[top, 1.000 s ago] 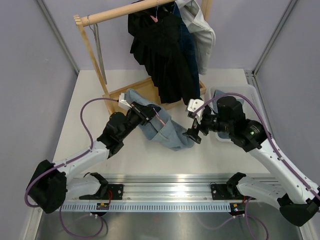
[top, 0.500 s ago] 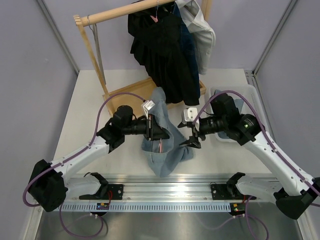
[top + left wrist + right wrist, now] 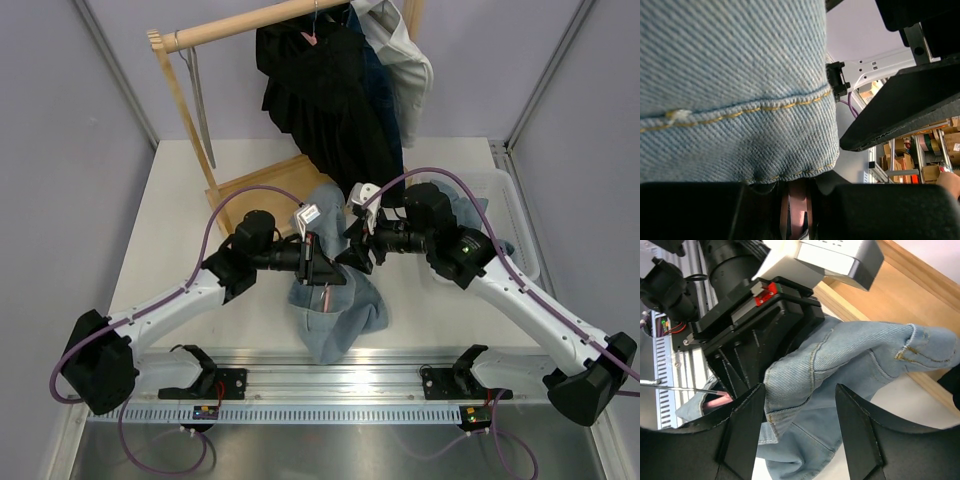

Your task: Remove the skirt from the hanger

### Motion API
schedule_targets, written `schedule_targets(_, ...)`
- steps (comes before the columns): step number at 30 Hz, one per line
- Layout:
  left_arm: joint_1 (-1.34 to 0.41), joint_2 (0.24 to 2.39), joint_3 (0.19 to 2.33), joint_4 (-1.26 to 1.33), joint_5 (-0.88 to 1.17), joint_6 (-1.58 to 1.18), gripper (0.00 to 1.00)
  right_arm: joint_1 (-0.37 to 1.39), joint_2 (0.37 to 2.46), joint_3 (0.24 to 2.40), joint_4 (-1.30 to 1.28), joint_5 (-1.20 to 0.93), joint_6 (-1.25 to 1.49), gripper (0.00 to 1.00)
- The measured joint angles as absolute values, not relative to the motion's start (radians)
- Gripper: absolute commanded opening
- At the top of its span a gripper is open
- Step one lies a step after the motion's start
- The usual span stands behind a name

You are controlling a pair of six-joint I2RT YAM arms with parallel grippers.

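Note:
The light-blue denim skirt (image 3: pixel 338 312) hangs from a pink hanger (image 3: pixel 322 296) over the table's front middle. My left gripper (image 3: pixel 326 270) is shut on the hanger (image 3: pixel 797 212), and the skirt's hem (image 3: pixel 735 100) fills most of the left wrist view. My right gripper (image 3: pixel 356 254) faces the left one from the right. It stands open with its jaws on either side of a folded waistband edge of the skirt (image 3: pixel 805 370). The left finger (image 3: pixel 746 430) is close to the fabric and the right finger (image 3: pixel 859 430) stands apart. A bit of the hanger (image 3: pixel 719 400) shows beside the left arm.
A wooden clothes rail (image 3: pixel 250 22) stands at the back with dark garments (image 3: pixel 330 100) and a white shirt (image 3: pixel 405 70) hanging from it. Its wooden base frame (image 3: pixel 262 182) lies just behind the grippers. At the right is a white bin (image 3: pixel 505 215) with denim in it.
My left arm swung the skirt and hanger toward the front and slightly right. My right gripper moved left up to the skirt, and its jaws narrowed around the waistband.

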State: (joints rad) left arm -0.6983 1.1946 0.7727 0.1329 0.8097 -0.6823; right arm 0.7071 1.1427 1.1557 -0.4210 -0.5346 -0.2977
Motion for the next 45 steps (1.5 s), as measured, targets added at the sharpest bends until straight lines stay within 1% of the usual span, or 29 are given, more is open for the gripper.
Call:
schedule_targets(15,-0.698,1.202,0.779,0.152,0.802,-0.717,0.00,0.720,1.143,1.108,-0.379,-0.486,-0.245,0.67)
schedule_targets(18,-0.699,1.202,0.779,0.152,0.801,-0.720,0.00,0.720,1.143,1.098,-0.378,-0.479,-0.245,0.65)
schedule_targets(20,-0.699,1.202,0.779,0.152,0.801,-0.723,0.00,0.720,1.143,1.097,-0.378,-0.479,-0.246,0.57)
schedule_targets(21,-0.699,1.202,0.779,0.153,0.800,-0.726,0.00,0.720,1.143,1.096,-0.379,-0.479,-0.245,0.47)
schedule_targets(23,-0.699,1.202,0.779,0.156,0.799,-0.730,0.00,0.722,1.143,1.094,-0.380,-0.479,-0.246,0.36)
schedule_targets(24,-0.699,1.202,0.779,0.157,0.798,-0.731,0.00,0.722,1.143,1.094,-0.382,-0.478,-0.243,0.26)
schedule_targets(26,-0.699,1.202,0.779,0.159,0.798,-0.734,0.00,0.722,1.143,1.094,-0.382,-0.472,-0.244,0.17)
schedule_targets(27,-0.699,1.202,0.779,0.159,0.799,-0.734,0.00,0.722,1.143,1.094,-0.382,-0.463,-0.243,0.09)
schedule_targets(29,-0.699,1.202,0.779,0.159,0.799,-0.734,0.00,0.724,1.144,1.098,-0.385,-0.450,-0.244,0.02)
schedule_targets(30,-0.699,1.202,0.779,0.159,0.799,-0.734,0.00,0.725,1.145,1.105,-0.389,-0.441,-0.244,0.00)
schedule_targets(39,-0.731,1.202,0.779,0.159,0.789,-0.726,0.00,0.726,1.181,1.216,-0.411,-0.304,-0.240,0.00)
schedule_targets(45,-0.737,1.202,0.775,0.168,0.776,-0.722,0.00,0.725,1.210,1.262,-0.438,-0.253,-0.227,0.00)
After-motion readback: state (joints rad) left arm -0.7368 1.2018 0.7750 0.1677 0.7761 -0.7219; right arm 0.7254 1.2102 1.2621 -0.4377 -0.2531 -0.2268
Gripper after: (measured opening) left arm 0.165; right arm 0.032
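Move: The skirt's waistband edge, draped over the left gripper, lies between the right hand's open fingers, about 2 cm to its left, 3 cm below and level fore and aft. The pink hanger, held in the left fingers, is some 5 cm back and 6 cm left of the right hand; the black garment's lower end hangs about 16 cm ahead and 2 cm to its right. From the left hand the waistband edge is roughly 5 cm ahead, 4 cm right and slightly above. The right hand sinks about 2 cm over the denim with its fingers still spread, then shuts them and pinches the waistband edge beside the left gripper. Holding that cloth, it draws forward about 4 cm and up some 3 to 4 cm, away from the left gripper, turning about 15 degrees clockwise, while the left hand keeps its grip on the pink hanger and stays nearly in place. ##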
